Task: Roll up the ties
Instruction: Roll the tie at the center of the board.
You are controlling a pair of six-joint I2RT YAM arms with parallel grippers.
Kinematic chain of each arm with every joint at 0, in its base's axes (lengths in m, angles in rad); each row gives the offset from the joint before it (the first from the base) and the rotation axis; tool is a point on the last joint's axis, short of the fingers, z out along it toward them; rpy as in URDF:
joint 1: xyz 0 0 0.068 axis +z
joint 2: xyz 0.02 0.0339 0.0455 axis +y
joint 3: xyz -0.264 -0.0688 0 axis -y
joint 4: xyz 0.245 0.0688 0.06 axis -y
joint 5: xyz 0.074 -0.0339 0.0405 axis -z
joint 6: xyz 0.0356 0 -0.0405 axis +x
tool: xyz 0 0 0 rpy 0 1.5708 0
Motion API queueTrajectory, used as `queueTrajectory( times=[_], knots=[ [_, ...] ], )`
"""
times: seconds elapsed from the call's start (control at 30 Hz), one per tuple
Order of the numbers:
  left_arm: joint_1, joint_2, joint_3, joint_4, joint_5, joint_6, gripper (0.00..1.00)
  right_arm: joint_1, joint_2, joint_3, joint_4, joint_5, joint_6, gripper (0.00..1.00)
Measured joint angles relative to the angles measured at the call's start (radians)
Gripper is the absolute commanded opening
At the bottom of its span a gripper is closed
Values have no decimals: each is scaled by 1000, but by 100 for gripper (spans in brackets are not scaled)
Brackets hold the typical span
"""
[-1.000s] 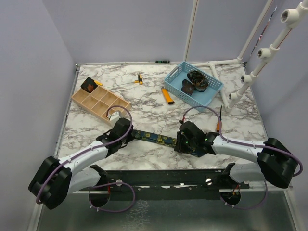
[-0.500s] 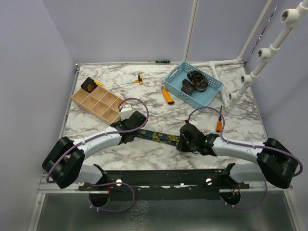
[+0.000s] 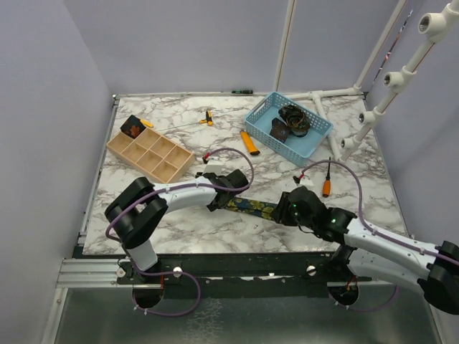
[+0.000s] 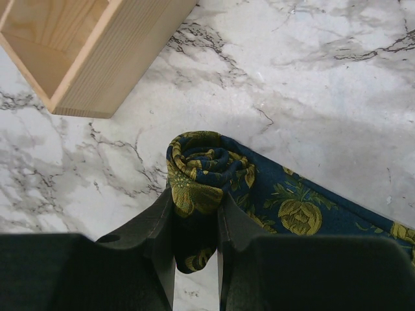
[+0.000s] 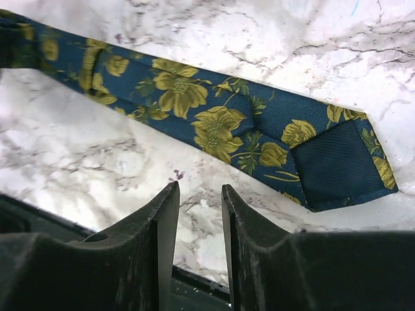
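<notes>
The navy tie with yellow-green flowers (image 3: 255,208) lies flat near the front edge, between my two grippers. Its left end is rolled into a small coil (image 4: 204,165). My left gripper (image 4: 194,199) is shut on that coil and also shows in the top view (image 3: 228,198). The flat strip (image 4: 305,207) runs off to the right. My right gripper (image 5: 200,189) is slightly open and empty. It hovers just short of the tie's wide pointed end (image 5: 337,162) and also shows in the top view (image 3: 288,212). Dark coils (image 3: 292,119) lie in the blue basket.
A wooden compartment box (image 3: 149,152) stands at the back left, its corner close to the coil (image 4: 97,71); one compartment holds a dark item (image 3: 133,128). The blue basket (image 3: 315,136) stands at the back right. Orange-handled tools (image 3: 249,143) (image 3: 325,188) lie nearby. A white pipe rack (image 3: 373,107) stands at right.
My left gripper has turned with the coil but stayed about in place. My right gripper has shifted right and back, off the tie's wide end.
</notes>
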Motion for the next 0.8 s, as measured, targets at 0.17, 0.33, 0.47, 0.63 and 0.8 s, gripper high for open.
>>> queueTrajectory(
  times=[0.17, 0.33, 0.47, 0.63, 0.8],
  knots=[
    [-43, 112, 98, -127, -78, -63, 0, 0, -191, -42, -31, -54, -5, 38],
    [-90, 218, 193, -257, -138, -130, 0, 0, -327, -63, -72, -130, -13, 38],
    [-143, 310, 273, -340, -174, -169, 0, 0, -402, -67, -99, -178, -16, 37],
    [-197, 406, 331, -394, -192, -180, 10, 0, -467, -68, -129, -216, -16, 38],
    [-215, 429, 338, -394, -193, -154, 33, 0, -518, -68, -150, -235, -16, 38]
  ],
)
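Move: The left fingers hold the tie's rolled end. The flat stretch left to roll has its middle some 15 cm to the right, 5 cm back and 2 cm lower; its tail end lies about 30 cm right and 10 cm back. The wooden tray's middle is 15 cm left, 12 cm ahead. From the empty right hand, the flat stretch is about 7 cm left, 3 cm ahead and 5 cm below. Keeping its pinch on the roll, the left hand turns it over to the right by about 25 degrees and carries it some 5 cm rightward along the flat stretch, easing back and down late on. Meanwhile the right hand, already clear of the tie, rises and backs away towards its base, tilting about 20 degrees, fingers still part-open. ##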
